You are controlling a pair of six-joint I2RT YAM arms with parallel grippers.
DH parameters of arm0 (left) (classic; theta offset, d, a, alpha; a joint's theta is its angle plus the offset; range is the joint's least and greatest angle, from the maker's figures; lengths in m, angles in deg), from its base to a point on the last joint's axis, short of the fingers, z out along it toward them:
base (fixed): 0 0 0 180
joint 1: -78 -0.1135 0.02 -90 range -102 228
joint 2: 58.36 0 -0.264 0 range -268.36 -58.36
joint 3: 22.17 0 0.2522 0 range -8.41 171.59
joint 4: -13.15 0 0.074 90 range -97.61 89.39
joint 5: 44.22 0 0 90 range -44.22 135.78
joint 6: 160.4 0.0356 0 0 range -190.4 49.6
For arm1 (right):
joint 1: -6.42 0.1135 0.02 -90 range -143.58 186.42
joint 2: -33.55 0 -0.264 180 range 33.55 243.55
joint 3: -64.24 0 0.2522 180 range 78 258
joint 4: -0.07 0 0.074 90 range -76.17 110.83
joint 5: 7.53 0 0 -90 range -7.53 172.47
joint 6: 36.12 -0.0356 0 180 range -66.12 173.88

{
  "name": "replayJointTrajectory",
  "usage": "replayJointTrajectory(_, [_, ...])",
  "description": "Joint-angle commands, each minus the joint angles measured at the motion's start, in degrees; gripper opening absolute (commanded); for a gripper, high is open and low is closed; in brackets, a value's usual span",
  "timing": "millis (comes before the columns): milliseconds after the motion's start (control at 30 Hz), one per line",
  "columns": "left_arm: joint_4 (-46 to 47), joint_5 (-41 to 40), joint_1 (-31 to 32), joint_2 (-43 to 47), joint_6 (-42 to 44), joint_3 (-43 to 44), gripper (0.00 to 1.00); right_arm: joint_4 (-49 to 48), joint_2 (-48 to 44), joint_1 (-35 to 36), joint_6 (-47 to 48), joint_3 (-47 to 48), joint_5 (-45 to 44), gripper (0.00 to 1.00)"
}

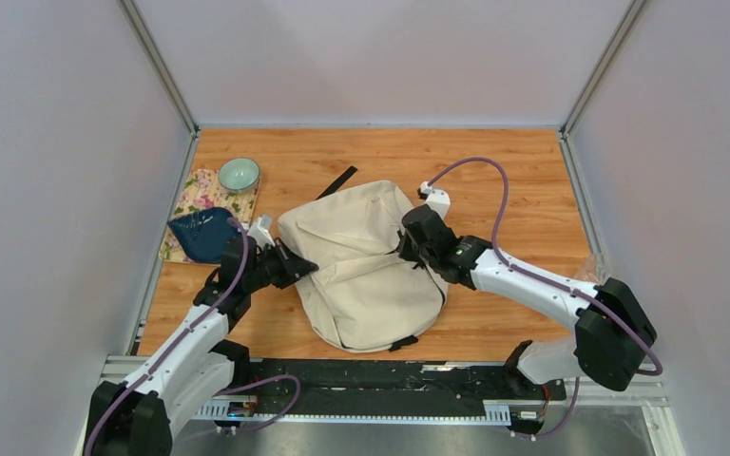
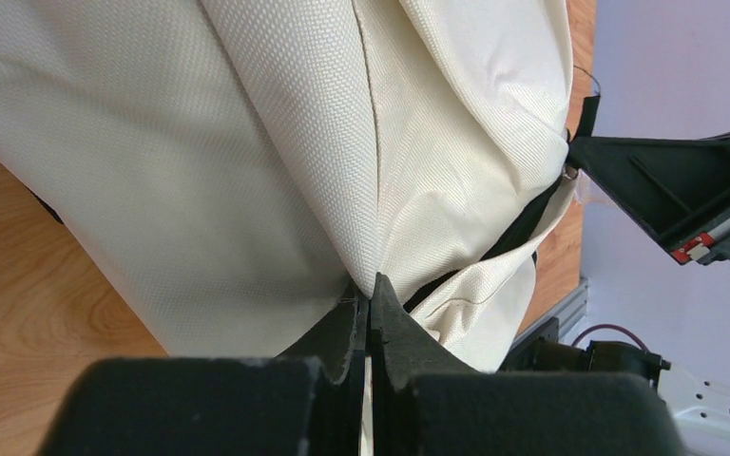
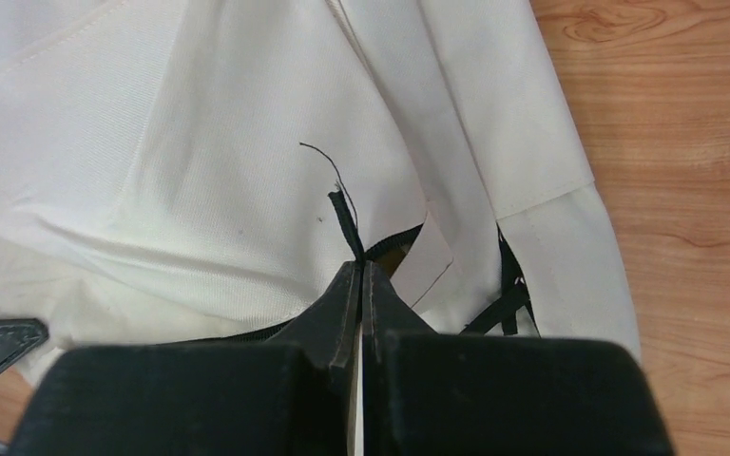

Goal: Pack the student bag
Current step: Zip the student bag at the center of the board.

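The student bag [image 1: 366, 275], a large cream fabric backpack, lies flat in the middle of the wooden table. My left gripper [image 1: 308, 269] is at the bag's left edge, shut on a fold of its cream cloth [image 2: 371, 285]. My right gripper [image 1: 407, 249] reaches in from the right and rests on the bag's upper right part. In the right wrist view its jaws [image 3: 361, 268] are shut on a short black zipper pull cord [image 3: 345, 217] beside a black zipper line. The bag's fabric [image 3: 228, 171] fills most of both wrist views.
A dark blue pouch [image 1: 202, 235] lies left of the bag on a floral cloth [image 1: 197, 193], with a pale green bowl [image 1: 239, 174] behind it. A black strap [image 1: 338, 180] sticks out from the bag's far side. Grey walls close in the table on three sides.
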Motion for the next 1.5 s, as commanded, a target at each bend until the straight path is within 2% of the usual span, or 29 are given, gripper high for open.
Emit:
replayJointTrajectory(0, [-0.9, 2.7, -2.1, 0.8, 0.8, -1.1, 0.0, -0.9, -4.0, -1.2, 1.4, -0.5, -2.5, 0.0])
replayJointTrajectory(167, [0.5, 7.4, -5.8, 0.2, 0.2, -1.4, 0.0, 1.3, -1.8, -3.6, 0.4, -0.9, -5.1, 0.0])
replayJointTrajectory(400, [4.2, 15.9, -10.8, -0.8, -1.5, -2.9, 0.0, -1.1, 2.2, -6.8, -2.1, -4.9, -6.8, 0.0])
replayJointTrajectory(667, [4.7, 18.3, -12.4, -2.6, -0.4, -4.0, 0.0, -5.3, 1.8, -9.9, -3.7, -9.3, -5.6, 0.0])
replayJointTrajectory(800, [2.9, 18.3, -12.7, -3.0, 2.0, -3.1, 0.0, -6.4, -0.9, -10.6, -3.7, -10.3, -3.5, 0.0])
replayJointTrajectory(933, [2.7, 20.2, -12.7, -4.3, 5.6, -1.6, 0.0, -10.6, -7.0, -10.1, -2.1, -11.6, 2.9, 0.0])
replayJointTrajectory(1100, [1.0, 26.8, -12.6, -11.8, 11.0, 3.8, 0.01, -9.0, -12.9, -3.4, -0.7, -11.3, -0.3, 0.0])
replayJointTrajectory(1167, [1.1, 27.0, -12.6, -12.7, 11.7, 5.4, 0.17, -9.3, -13.7, -1.6, -1.3, -11.9, -0.8, 0.0])
replayJointTrajectory(1200, [0.9, 26.7, -12.6, -12.4, 11.9, 6.9, 0.4, -9.2, -13.7, 0.3, -1.9, -12.1, -1.0, 0.0])
replayJointTrajectory(1267, [-1.2, 25.0, -12.6, -11.4, 13.2, 8.6, 0.58, -9.0, -13.0, 2.1, -2.8, -12.0, -2.0, 0.0])
replayJointTrajectory(1300, [-2.3, 24.3, -12.6, -10.9, 13.9, 10.3, 0.71, -8.9, -12.6, 3.8, -3.0, -11.8, -2.6, 0.0])
replayJointTrajectory(1333, [-3.5, 23.7, -12.6, -10.6, 14.6, 11.1, 0.74, -9.0, -12.3, 4.5, -3.5, -11.6, -3.2, 0.0])
replayJointTrajectory(1467, [-9.2, 22.5, -12.6, -8.9, 17.1, 12.8, 0.75, -9.0, -10.0, 6.7, -4.8, -10.4, -5.0, 0.0])
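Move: Just right of the right fingers, which already pinch the black zip pull, the zip's right end lies about 3 cm to the right, 1 cm ahead and 2 cm below; the bag's bottom buckle is some 16 cm back, level sideways and 8 cm lower. The left fingers still grip the bag beside the zip's left end; from them the zip's right end is roughly 18 cm right and 4 cm ahead, and the black top strap 15 cm ahead, 4 cm right. Keeping its pinch on the zip pull, the right hand rises slightly, then tugs down some 4-5 cm and about 3 cm right towards the zip's right end, with a little forward, before swinging up about 6 cm, back and left, rolling slightly. The left hand holds the bag edge, drifting left about 1 cm, then opens wide, lets go and lifts about 3 cm while turning clockwise. ##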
